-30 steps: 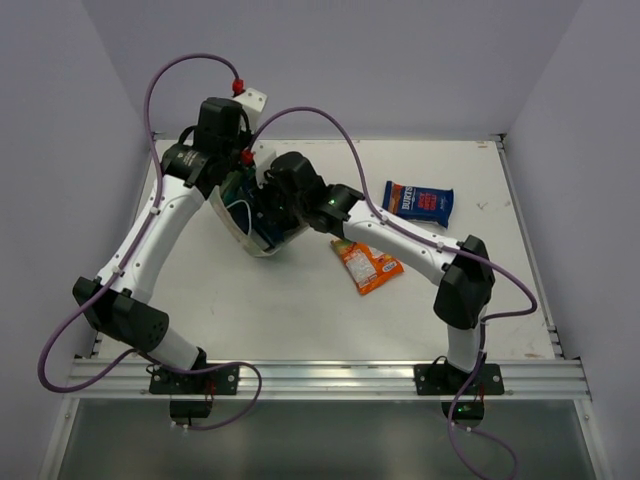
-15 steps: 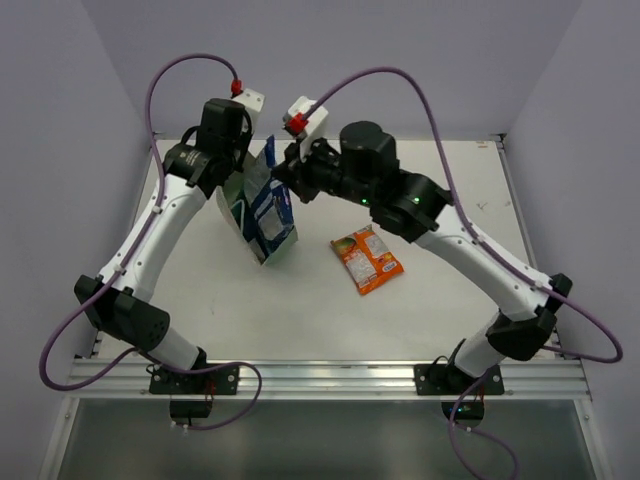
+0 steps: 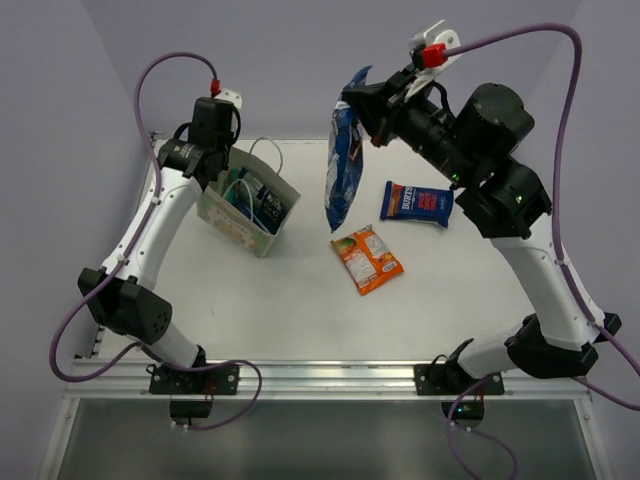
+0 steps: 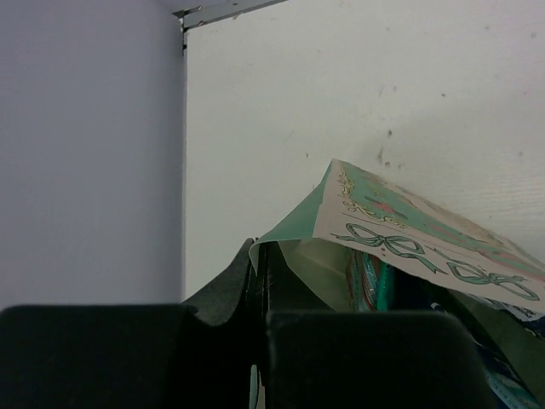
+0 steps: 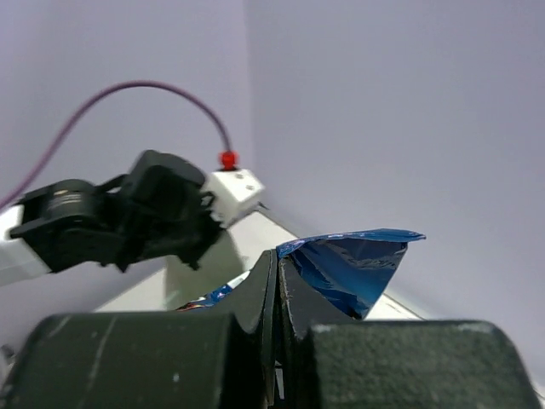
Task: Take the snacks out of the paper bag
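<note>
The pale green and cream paper bag [image 3: 240,215] stands on the table at the left, mouth up, with blue and teal packets [image 3: 262,205] showing inside. My left gripper [image 3: 214,165] is shut on the bag's rim [image 4: 289,234] and holds it. High above the table my right gripper [image 3: 362,100] is shut on the top corner of a dark blue-and-white snack packet [image 3: 343,165], which hangs down free. In the right wrist view that blue foil [image 5: 353,268] sticks out from between the closed fingers. On the table lie an orange packet [image 3: 367,260] and a blue packet with a red patch [image 3: 417,203].
Pale purple walls close in the table at the back and both sides. A metal rail [image 3: 320,375] runs along the near edge with both arm bases on it. Purple cables loop above each arm.
My right arm has pulled out of the bag and risen up and to the right with a blue packet. The bag, tilted before, now stands more upright, further left.
</note>
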`<state>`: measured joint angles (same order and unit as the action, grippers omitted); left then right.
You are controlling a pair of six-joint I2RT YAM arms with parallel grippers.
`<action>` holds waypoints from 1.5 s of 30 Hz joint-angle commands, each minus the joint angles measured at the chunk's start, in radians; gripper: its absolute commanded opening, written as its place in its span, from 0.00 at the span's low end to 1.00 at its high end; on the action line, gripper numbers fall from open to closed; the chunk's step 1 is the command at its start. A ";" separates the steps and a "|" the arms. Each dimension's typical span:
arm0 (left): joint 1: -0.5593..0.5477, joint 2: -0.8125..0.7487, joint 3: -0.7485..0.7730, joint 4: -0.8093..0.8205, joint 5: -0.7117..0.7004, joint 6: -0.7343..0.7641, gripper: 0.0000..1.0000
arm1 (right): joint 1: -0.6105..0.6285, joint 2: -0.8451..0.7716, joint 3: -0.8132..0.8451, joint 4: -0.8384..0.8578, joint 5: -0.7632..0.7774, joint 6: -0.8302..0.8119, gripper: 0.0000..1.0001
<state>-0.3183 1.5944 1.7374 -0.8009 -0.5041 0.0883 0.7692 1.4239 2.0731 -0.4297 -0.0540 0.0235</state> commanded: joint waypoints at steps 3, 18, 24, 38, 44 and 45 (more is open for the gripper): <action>0.042 -0.011 0.040 0.031 -0.083 -0.029 0.00 | -0.126 -0.002 -0.008 0.022 0.039 0.036 0.00; 0.050 -0.053 0.024 0.068 -0.025 0.025 0.00 | -0.226 0.504 -0.049 0.373 -0.253 0.239 0.00; 0.048 -0.056 0.008 0.097 0.053 0.076 0.00 | -0.321 0.506 -0.370 0.620 -0.299 0.401 0.00; 0.038 -0.031 0.025 0.095 0.127 0.084 0.00 | -0.460 0.295 -0.409 0.121 -0.046 0.150 0.86; 0.021 -0.033 0.033 0.077 0.121 0.073 0.00 | -0.205 0.093 -0.349 0.105 -0.056 0.039 0.83; 0.016 -0.036 0.031 0.077 0.122 0.071 0.00 | -0.139 0.084 -0.347 0.117 -0.052 0.039 0.82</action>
<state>-0.2867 1.5913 1.7367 -0.7658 -0.3923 0.1528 0.5182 1.5845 1.6775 -0.3141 -0.0963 0.1371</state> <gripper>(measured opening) 0.013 0.831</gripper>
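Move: The right hand holds the blue pouch by its top end, high over the table. The bare spot it is bound for lies some 22 cm ahead, roughly level sideways and about 57 cm below. From that hand the paper bag stands about 13 cm ahead, 20 cm left; the Burts packet 22 cm ahead, 23 cm right; the orange packet 6 cm ahead, 8 cm right. From the left hand, pinching the bag's rim, the spot is about 8 cm ahead, 27 cm right and 29 cm down. The right hand, still pinching the blue pouch, swings down about 44 cm and forward some 25 cm to the bare table between the paper bag and the Burts packet, tipping its fingers some 50 degrees downward, then sweeps right near the bottom as the fingers spread wide and let go of the pouch, before it climbs some 20 cm and draws back and left towards the bag, fingers still open. The left hand keeps the bag's rim pinched, easing a couple of centimetres to the left and then back to the right. ##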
